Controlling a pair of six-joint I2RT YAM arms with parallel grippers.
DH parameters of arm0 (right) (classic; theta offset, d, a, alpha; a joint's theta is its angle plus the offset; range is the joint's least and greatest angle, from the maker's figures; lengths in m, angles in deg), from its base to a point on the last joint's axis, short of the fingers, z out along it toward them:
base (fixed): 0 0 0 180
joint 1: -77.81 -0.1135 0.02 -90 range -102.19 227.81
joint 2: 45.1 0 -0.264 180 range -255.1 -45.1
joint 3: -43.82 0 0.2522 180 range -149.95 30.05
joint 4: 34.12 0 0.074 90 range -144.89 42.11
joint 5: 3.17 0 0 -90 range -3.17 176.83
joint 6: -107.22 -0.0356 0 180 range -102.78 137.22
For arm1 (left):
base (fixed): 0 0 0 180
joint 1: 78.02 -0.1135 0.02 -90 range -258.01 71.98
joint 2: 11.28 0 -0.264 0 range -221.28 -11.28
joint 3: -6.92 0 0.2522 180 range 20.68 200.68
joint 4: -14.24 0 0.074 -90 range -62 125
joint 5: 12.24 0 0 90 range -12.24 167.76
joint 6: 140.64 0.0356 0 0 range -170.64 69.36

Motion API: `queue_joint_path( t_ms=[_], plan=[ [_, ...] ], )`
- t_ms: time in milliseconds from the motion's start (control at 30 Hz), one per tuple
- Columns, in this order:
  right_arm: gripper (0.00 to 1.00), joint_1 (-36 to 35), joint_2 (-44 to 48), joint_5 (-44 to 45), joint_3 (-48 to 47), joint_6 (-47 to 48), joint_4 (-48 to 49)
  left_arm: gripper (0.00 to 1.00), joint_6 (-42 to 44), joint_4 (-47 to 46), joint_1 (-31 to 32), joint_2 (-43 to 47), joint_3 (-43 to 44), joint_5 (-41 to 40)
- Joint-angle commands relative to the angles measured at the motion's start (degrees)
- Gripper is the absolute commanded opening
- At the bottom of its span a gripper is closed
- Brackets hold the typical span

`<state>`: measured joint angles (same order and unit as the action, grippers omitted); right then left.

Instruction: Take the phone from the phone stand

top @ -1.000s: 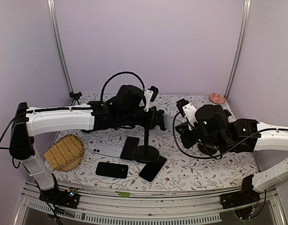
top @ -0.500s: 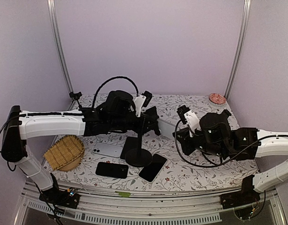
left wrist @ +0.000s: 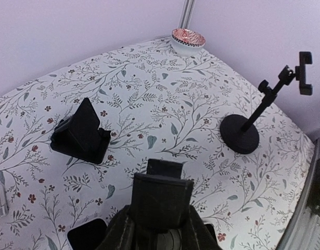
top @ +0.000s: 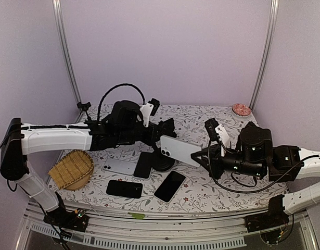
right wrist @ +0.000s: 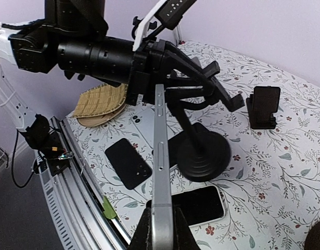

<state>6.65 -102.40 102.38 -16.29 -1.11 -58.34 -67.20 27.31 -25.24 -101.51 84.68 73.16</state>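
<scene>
The white phone (top: pixel 178 149) is off the phone stand (top: pixel 163 162) and hangs in the air just right of it, camera side up. My right gripper (top: pixel 197 158) is shut on its right end. In the right wrist view the phone (right wrist: pixel 161 151) is edge-on, clamped between my fingers (right wrist: pixel 162 232), and the stand's round base (right wrist: pixel 202 153) stands behind it with the clamp head empty. My left gripper (top: pixel 161 133) is shut on the stand's black clamp head (left wrist: pixel 162 190).
Several phones lie flat around the stand: a white one (top: pixel 119 166) and black ones (top: pixel 144 164), (top: pixel 124 188), (top: pixel 169 186). A wicker basket (top: pixel 71 168) sits front left and a patterned bowl (top: pixel 241 109) back right. A second stand (left wrist: pixel 242 131) is on the right, under my right arm, and a small black holder (left wrist: pixel 80 136) stands further back.
My right gripper has pulled toward the front of the table, drawing the white phone out of the stand's clamp. My left arm has sunk and drawn left, still holding the stand's head.
</scene>
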Motion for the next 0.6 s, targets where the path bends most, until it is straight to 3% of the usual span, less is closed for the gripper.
queue_joint_path(
  t_ms=[0, 567],
  plan=[
    [0.0, -0.35, 2.78, -2.47, 0.39, -2.01, 3.98, 0.0, 1.58, -6.5, -0.46, 1.59, 0.81, -1.68],
    [0.0, -0.32, 14.14, 6.18, 6.9, -6.61, -0.51, 0.0, 3.35, -10.63, -0.39, 1.0, 0.73, 1.65]
  ],
)
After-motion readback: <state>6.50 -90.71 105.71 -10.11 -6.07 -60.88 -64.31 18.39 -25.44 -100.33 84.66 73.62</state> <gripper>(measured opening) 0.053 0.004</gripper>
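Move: The phone stand hangs tilted from the left fingers, its round base roughly 18 cm below that hand, 4 cm to the right and 3 cm ahead. A black phone lies on the table about 1 cm back and 4 cm left of the left hand; the black cradle is some 18 cm ahead and 5 cm right of it. From the right hand, the stand's base is about 16 cm ahead and 13 cm left, the white-edged phone on the table 9 cm left. The phone stand comes out of the left hand's hold as that hand lifts about 4.5 cm and tips its fingers up by roughly 10 degrees, the fingers ending shut on nothing. The removed phone stays pinched by its end in the right fingers, which draw it some 4 cm to the right, away from the left hand, with a slight turn. ##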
